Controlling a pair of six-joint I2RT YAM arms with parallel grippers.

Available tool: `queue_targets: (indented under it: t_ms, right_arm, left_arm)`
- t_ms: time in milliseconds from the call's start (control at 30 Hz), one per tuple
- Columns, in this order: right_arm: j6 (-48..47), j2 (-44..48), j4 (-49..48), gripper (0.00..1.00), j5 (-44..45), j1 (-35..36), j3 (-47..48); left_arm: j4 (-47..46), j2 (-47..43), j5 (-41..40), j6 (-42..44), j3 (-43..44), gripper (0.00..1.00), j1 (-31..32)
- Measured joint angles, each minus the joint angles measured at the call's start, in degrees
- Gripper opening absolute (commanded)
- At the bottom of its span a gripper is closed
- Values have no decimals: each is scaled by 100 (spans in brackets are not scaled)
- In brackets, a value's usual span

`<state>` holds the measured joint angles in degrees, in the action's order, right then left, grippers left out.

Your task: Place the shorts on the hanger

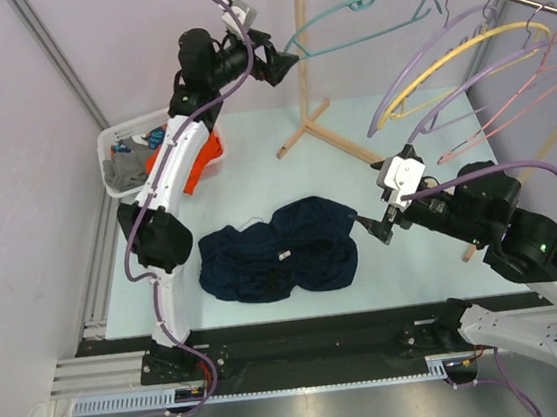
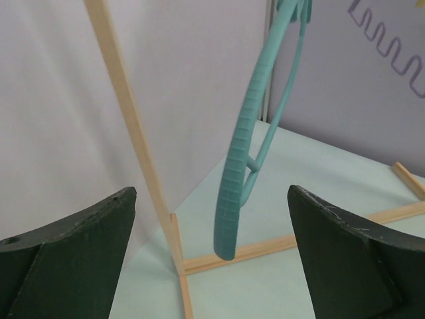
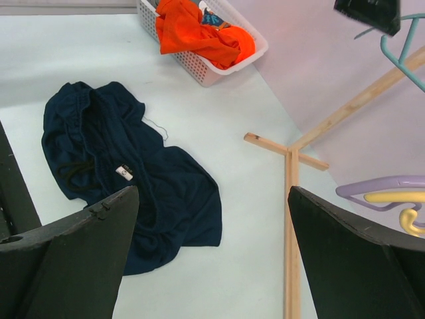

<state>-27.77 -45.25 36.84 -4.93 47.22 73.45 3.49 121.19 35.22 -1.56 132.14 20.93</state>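
The dark navy shorts (image 1: pixel 278 249) lie crumpled on the pale table, white tag up, and also show in the right wrist view (image 3: pixel 133 173). The teal hanger (image 1: pixel 366 7) hangs by its hook from the metal rail at the back. My left gripper (image 1: pixel 287 62) is raised, open, just off the hanger's left arm tip. In the left wrist view that ribbed arm (image 2: pixel 236 173) hangs ahead of the open left gripper (image 2: pixel 211 193), untouched. My right gripper (image 1: pixel 376 227) hovers open beside the shorts' right edge, and in its own view the right gripper (image 3: pixel 212 189) holds nothing.
A white basket (image 1: pixel 116 151) at the back left holds a grey garment (image 1: pixel 125 171), with an orange garment (image 1: pixel 198 162) spilling out. The wooden rack's post (image 1: pixel 303 55) and floor feet (image 3: pixel 290 199) stand behind the shorts. Purple (image 1: pixel 423 61), yellow (image 1: pixel 462 52) and pink hangers (image 1: pixel 547 87) hang to the right.
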Motion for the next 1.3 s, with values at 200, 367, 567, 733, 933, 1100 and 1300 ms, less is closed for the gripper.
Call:
queue_targets:
  t_ms: [200, 367, 567, 733, 933, 1100, 1300]
  right_arm:
    - [35, 55, 44, 100, -9, -111, 9]
    - [37, 85, 111, 100, -9, -168, 9]
    - [33, 92, 114, 100, -9, -170, 9]
    - [33, 92, 114, 100, -7, -170, 9]
    - [33, 94, 125, 100, -4, -170, 9]
    - [33, 101, 199, 100, 9, -173, 9]
    - [28, 98, 245, 100, 20, -173, 9]
  left_arm:
    - [7, 247, 164, 52, 55, 83, 291]
    - [11, 328, 295, 201, 166, 61, 501]
    - [83, 328, 380, 382, 315, 46, 697]
    - [396, 332, 22, 649, 525, 40, 944]
    - [466, 334, -476, 763, 560, 19, 1156]
    - [304, 442, -815, 743, 726, 6, 1156]
    - [-238, 551, -1084, 647, 592, 0, 1154]
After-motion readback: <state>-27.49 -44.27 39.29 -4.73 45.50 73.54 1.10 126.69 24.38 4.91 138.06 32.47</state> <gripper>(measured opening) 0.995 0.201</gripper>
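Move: The teal hanger's near end hangs just off my open left fingertips, about 4 cm to the right and 3 cm back, at nearly the same height. Its neck under the rail is some 16 cm right, 7 cm ahead and 5 cm above that hand; the closest end of the purple hanger is roughly 17 cm right and 17 cm back. From my right hand the teal end lies about 26 cm ahead and 12 cm left, slightly higher. I bring my wide-open left hand some 9 cm to the right while drawing back about 5 cm, dipping slightly at first, so the teal hanger's near end comes in between the fingers. On the way I close them and pinch it, then, keeping the grip, ease forward 2 to 3 cm. The hand yaws about 10 degrees clockwise and back again. ##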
